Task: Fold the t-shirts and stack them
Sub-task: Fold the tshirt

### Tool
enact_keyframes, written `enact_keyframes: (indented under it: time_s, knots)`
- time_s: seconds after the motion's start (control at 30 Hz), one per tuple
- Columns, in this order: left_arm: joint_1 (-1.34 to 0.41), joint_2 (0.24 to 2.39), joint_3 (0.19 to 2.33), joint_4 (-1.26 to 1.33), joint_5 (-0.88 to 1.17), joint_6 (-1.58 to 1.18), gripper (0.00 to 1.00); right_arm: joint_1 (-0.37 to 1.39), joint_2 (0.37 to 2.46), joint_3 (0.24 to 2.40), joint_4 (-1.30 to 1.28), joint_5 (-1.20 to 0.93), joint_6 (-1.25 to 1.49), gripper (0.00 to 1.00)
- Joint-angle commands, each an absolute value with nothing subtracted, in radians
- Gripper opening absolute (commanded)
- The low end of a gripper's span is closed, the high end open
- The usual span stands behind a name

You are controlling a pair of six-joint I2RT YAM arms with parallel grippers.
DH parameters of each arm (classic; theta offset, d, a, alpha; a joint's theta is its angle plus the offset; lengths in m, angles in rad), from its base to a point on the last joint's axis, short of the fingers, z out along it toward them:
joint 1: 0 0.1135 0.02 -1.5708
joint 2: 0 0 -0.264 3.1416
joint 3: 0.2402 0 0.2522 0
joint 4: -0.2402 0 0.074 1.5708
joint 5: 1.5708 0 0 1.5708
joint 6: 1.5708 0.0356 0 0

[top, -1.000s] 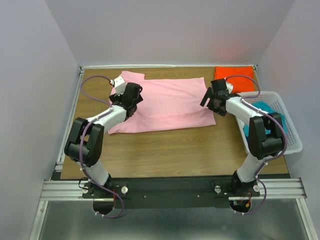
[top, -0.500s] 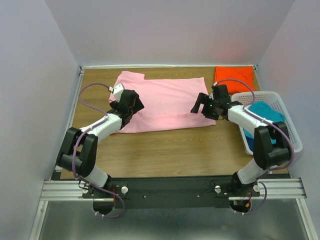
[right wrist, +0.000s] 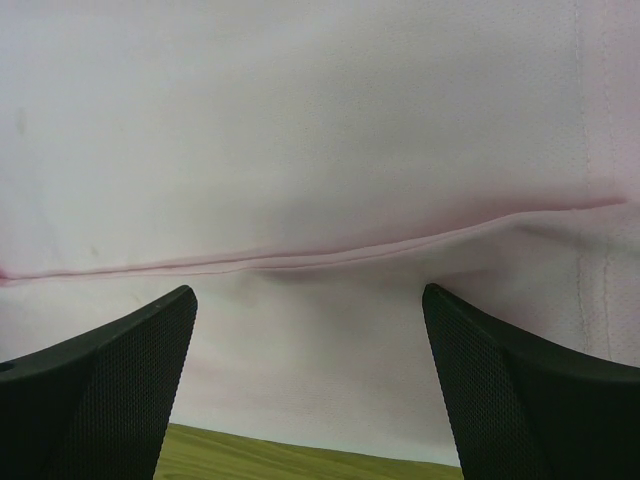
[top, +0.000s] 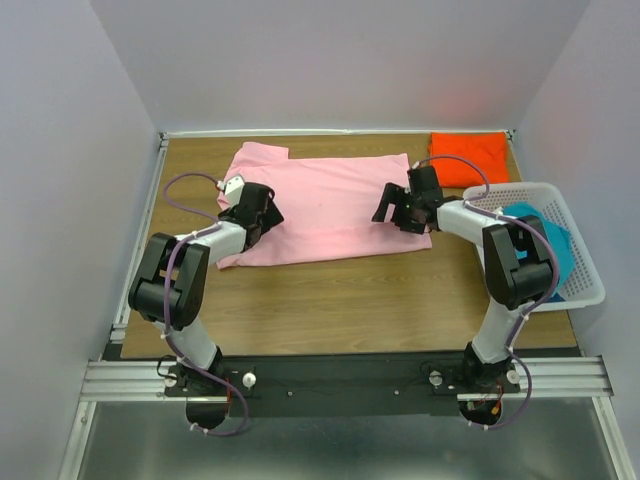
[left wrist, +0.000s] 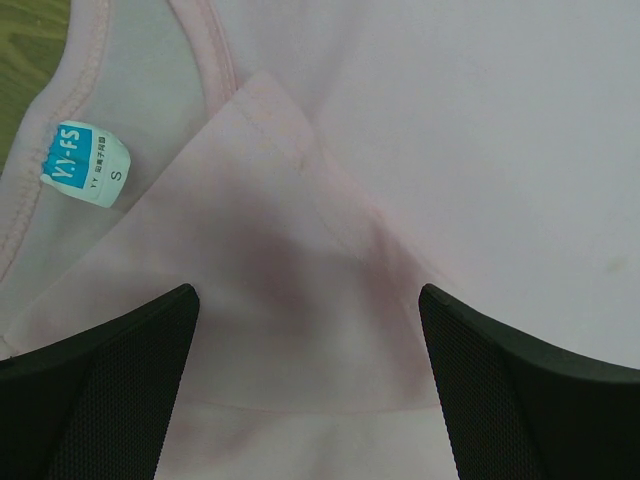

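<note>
The light pink t-shirt (top: 330, 205) lies partly folded across the back of the table. My left gripper (top: 262, 212) is open over its left end, by the neck; the left wrist view shows the pink cloth (left wrist: 420, 150), a folded sleeve flap and the blue neck label (left wrist: 88, 165). My right gripper (top: 392, 210) is open over the shirt's right end; the right wrist view shows a folded pink edge (right wrist: 300, 260) between the fingers. A folded orange t-shirt (top: 468, 158) lies at the back right. The teal t-shirt (top: 545, 235) lies in the basket.
The white lattice basket (top: 590, 280) stands at the table's right edge, close to my right arm. Bare wooden table (top: 340, 300) runs in front of the pink shirt. Grey walls enclose the table on three sides.
The right gripper has moved inward over the pink shirt's right end, leftward from near the basket. The left end of the shirt has not shifted.
</note>
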State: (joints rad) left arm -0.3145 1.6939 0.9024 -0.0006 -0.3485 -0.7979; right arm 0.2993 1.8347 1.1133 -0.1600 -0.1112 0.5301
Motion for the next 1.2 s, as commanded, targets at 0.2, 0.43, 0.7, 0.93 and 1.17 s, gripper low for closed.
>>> enact_keyframes:
  time_s: [0.2,0.43,0.7,0.93,1.17]
  knots:
    - [-0.311,1.66,0.862,-0.184,-0.319,-0.917,0.98,0.302,1.776,1.01,-0.144,-0.136,0.514,1.0]
    - [-0.313,1.548,0.724,-0.224,-0.25,-0.971,0.98,0.311,1.646,0.872,-0.144,-0.127,0.561,1.0]
    - [-0.322,1.396,0.601,-0.291,-0.256,-1.035,0.98,0.33,1.519,0.737,-0.146,-0.133,0.601,1.0]
    - [-0.324,1.226,0.549,-0.328,-0.293,-1.071,0.98,0.344,1.422,0.706,-0.147,-0.158,0.581,1.0]
    - [-0.324,1.198,0.78,-0.393,-0.428,-1.006,0.98,0.344,1.347,0.793,-0.155,-0.14,0.557,1.0]
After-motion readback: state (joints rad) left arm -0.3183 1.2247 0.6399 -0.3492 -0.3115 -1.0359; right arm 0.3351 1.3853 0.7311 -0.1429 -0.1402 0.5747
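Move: The pink t-shirt lies spread under both open hands. Its middle is about 17 cm right of the left hand and 4 cm ahead, and some 22 cm left of the right hand and 2 cm ahead, at fingertip height. The folded orange shirt lies roughly 19 cm ahead and 26 cm right of the right hand; the white basket's middle is about 50 cm right and 9 cm back. Both open hands press on the t-shirt, drag it back roughly 10 to 13 cm, then start rising. ##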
